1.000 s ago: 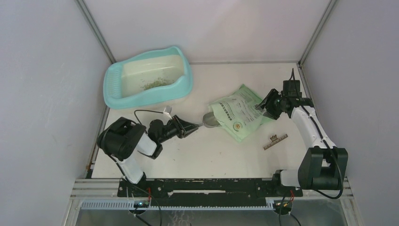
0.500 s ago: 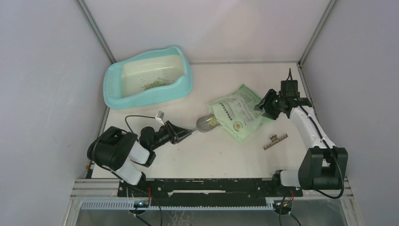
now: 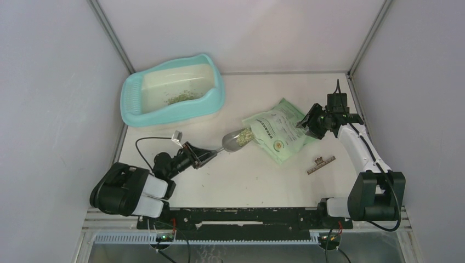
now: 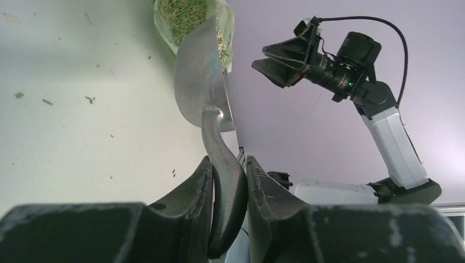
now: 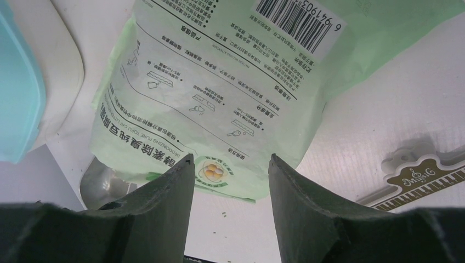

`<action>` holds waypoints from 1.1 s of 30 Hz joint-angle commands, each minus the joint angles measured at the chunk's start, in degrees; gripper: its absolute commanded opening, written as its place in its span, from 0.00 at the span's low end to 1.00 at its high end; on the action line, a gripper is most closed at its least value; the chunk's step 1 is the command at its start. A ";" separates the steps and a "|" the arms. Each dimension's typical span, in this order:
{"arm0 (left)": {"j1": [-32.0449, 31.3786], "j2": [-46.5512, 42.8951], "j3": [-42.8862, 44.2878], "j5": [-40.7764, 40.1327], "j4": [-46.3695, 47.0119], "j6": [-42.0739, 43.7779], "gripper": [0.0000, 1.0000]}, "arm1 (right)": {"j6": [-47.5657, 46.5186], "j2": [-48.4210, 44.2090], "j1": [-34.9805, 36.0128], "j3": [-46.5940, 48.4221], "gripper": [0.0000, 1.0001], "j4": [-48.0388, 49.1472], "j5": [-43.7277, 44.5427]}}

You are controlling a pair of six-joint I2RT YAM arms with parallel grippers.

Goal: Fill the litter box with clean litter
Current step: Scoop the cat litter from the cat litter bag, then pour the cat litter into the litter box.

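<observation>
The turquoise litter box (image 3: 133, 93) stands at the back left with a small patch of litter (image 3: 183, 97) on its cream floor. My left gripper (image 3: 205, 155) (image 4: 229, 170) is shut on the dark handle of a grey metal scoop (image 3: 234, 139) (image 4: 200, 82). The scoop's bowl carries litter and sits just left of the mouth of the green bag (image 3: 277, 130) (image 5: 230, 82). More litter (image 4: 186, 13) shows inside the bag's mouth. My right gripper (image 3: 310, 125) (image 5: 230, 159) hovers open over the bag's right end, with nothing between its fingers.
A brown and white clip (image 3: 321, 164) (image 5: 422, 175) lies on the table to the right of the bag, near the front. A few stray granules are scattered on the white tabletop (image 4: 66, 98). Grey walls close in on three sides.
My left arm has drawn back toward the near left, pulling the scoop out of the bag's mouth with litter in it. The right gripper has hardly moved.
</observation>
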 commanded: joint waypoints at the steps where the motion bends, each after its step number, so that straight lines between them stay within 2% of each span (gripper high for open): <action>1: 1.27 -4.01 -0.49 1.99 5.06 -1.96 0.15 | -0.06 -1.66 0.37 0.88 0.59 1.72 -0.20; 4: 2.30 -5.87 -0.53 2.37 4.20 -2.69 0.15 | -0.15 -1.67 0.36 0.85 0.60 1.83 -0.48; 9: 3.21 -13.05 0.60 2.36 -2.87 -2.06 0.15 | -0.43 -1.55 0.37 0.80 0.60 1.81 -0.85; 15: 4.79 -26.33 8.24 1.65 -27.09 3.73 0.16 | -0.48 -1.24 0.40 0.81 0.60 2.25 -1.72; 17: 5.82 -28.74 11.39 2.03 -32.41 4.84 0.16 | -0.60 -1.06 0.36 0.82 0.60 2.29 -1.91; 25: 12.53 -27.99 19.93 5.47 -36.23 2.88 0.16 | -0.55 -0.97 0.36 0.82 0.60 2.69 -2.93; 33: 21.70 -26.65 32.88 7.61 -45.15 3.77 0.16 | -0.91 -0.56 0.36 0.82 0.61 2.85 -3.73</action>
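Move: The litter box I am taking the loaded scoop to has its middle about 26 cm ahead of my left hand, 18 cm to its left and some 5 cm below. The scoop's head sticks out about 6 cm ahead and 11 cm to the right, right at the mouth of the litter bag, whose middle is 14 cm ahead, 28 cm right and 9 cm below. From my right hand the litter box is about 57 cm left, 17 cm ahead and 6 cm lower. I keep my left grip on the scoop's handle and raise the litter nearly straight up from the bag's mouth for the first 4 cm or so. Then, rising faster, I swing forward and left towards the litter box, ending about 13 cm higher and 7 cm both forward and left, turning some 15 degrees counter-clockwise with the fingers tipping up slightly. ##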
